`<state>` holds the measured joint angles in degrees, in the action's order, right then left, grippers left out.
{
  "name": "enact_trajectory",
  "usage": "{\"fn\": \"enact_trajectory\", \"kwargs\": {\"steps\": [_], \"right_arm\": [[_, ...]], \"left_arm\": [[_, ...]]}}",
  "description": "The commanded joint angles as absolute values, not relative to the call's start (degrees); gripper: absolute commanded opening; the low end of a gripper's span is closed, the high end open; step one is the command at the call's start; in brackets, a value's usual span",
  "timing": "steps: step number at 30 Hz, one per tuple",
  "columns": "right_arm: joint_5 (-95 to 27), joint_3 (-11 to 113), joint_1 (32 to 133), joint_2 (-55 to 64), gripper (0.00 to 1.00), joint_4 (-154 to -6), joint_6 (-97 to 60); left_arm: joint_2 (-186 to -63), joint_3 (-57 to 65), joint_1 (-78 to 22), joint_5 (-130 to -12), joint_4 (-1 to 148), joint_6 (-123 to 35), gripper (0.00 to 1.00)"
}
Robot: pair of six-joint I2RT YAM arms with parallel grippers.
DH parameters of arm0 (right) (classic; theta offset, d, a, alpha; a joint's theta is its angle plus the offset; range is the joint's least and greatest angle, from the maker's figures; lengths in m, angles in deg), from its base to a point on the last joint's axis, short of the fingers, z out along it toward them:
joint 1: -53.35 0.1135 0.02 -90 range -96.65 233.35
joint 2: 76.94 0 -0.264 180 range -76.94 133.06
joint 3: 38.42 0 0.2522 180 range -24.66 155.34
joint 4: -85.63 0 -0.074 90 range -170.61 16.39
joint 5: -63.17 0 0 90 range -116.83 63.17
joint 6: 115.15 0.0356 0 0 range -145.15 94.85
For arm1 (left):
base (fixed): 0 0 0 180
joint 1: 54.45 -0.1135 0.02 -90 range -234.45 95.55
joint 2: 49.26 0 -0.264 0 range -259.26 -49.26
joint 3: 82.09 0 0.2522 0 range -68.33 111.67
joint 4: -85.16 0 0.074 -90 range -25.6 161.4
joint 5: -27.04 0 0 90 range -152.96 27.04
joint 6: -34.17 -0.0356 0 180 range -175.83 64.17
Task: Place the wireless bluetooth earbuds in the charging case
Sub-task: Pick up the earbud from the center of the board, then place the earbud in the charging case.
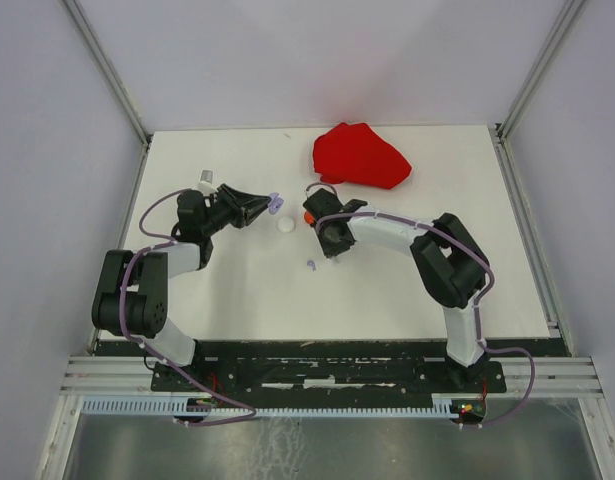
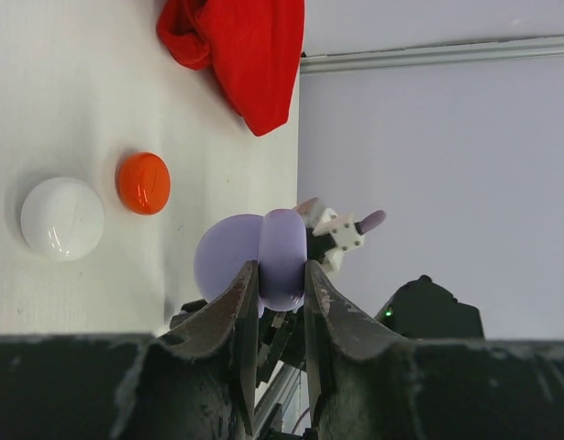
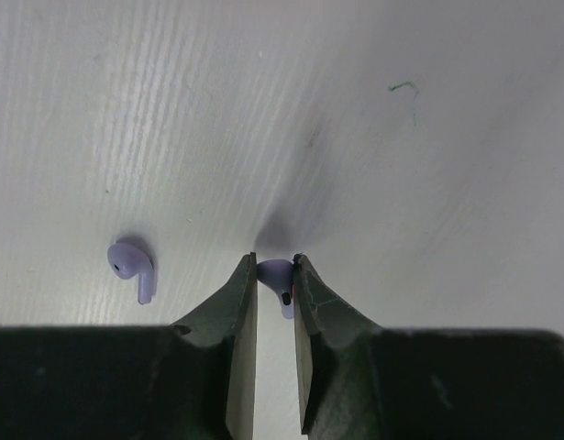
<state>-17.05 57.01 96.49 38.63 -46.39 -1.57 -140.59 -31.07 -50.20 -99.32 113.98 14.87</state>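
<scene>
My left gripper (image 2: 282, 271) is shut on an open lilac charging case (image 2: 263, 257), held above the table left of centre (image 1: 271, 205). In the right wrist view my right gripper (image 3: 275, 263) is shut on a lilac earbud (image 3: 278, 275), fingertips down at the white table. A second lilac earbud (image 3: 133, 266) lies loose on the table a short way to the left of those fingers, and shows in the top view as a small lilac earbud (image 1: 311, 264) just below the right gripper (image 1: 325, 245).
A white round case (image 1: 285, 226) and an orange round case (image 1: 309, 216) sit between the two grippers; both show closed in the left wrist view, the white case (image 2: 61, 218) and the orange case (image 2: 143, 183). A red cloth (image 1: 359, 156) lies at the back.
</scene>
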Motion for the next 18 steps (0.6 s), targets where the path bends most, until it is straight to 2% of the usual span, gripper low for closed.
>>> {"fn": "enact_trajectory", "kwargs": {"steps": [1,8,18], "right_arm": [[-11.8,57.3,96.6,30.5,0.12,-54.8,-7.8],[-16.2,51.1,95.1,19.3,0.06,-71.2,-13.5],[-24.4,32.9,94.7,7.4,0.04,-102.8,-20.3]], "left_arm": [[-139.1,-31.8,-49.9,-100.4,118.1,17.8,0.03],[-141.2,-31.0,-45.2,-100.5,122.1,21.8,0.03],[-146.4,-27.7,-39.8,-101.8,128.5,28.7,0.03]]}}
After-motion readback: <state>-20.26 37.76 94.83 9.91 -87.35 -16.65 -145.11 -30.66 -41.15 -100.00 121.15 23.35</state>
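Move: The right hand has one purple earbud pinched just over the table. The open purple charging case in the left gripper lies about 8 cm ahead, 13 cm left and 14 cm up. The other earbud lies 5 cm left and 1 cm back, the red case 10 cm ahead and 5 cm left. From the left hand, the pinched earbud is about 7 cm back, 14 cm right and 14 cm down; the white case is 2 cm ahead, 4 cm right, 16 cm down. Keep the right fingers shut on the earbud and swing it up fast, about 20 cm, drifting forward some 5 cm towards the purple case and tipping the fingers up from downward to pointing mostly forward, left side rising. Meanwhile bring the left gripper, still holding the case, about 6 cm to the right and slightly back to meet it, with a small clockwise turn. ##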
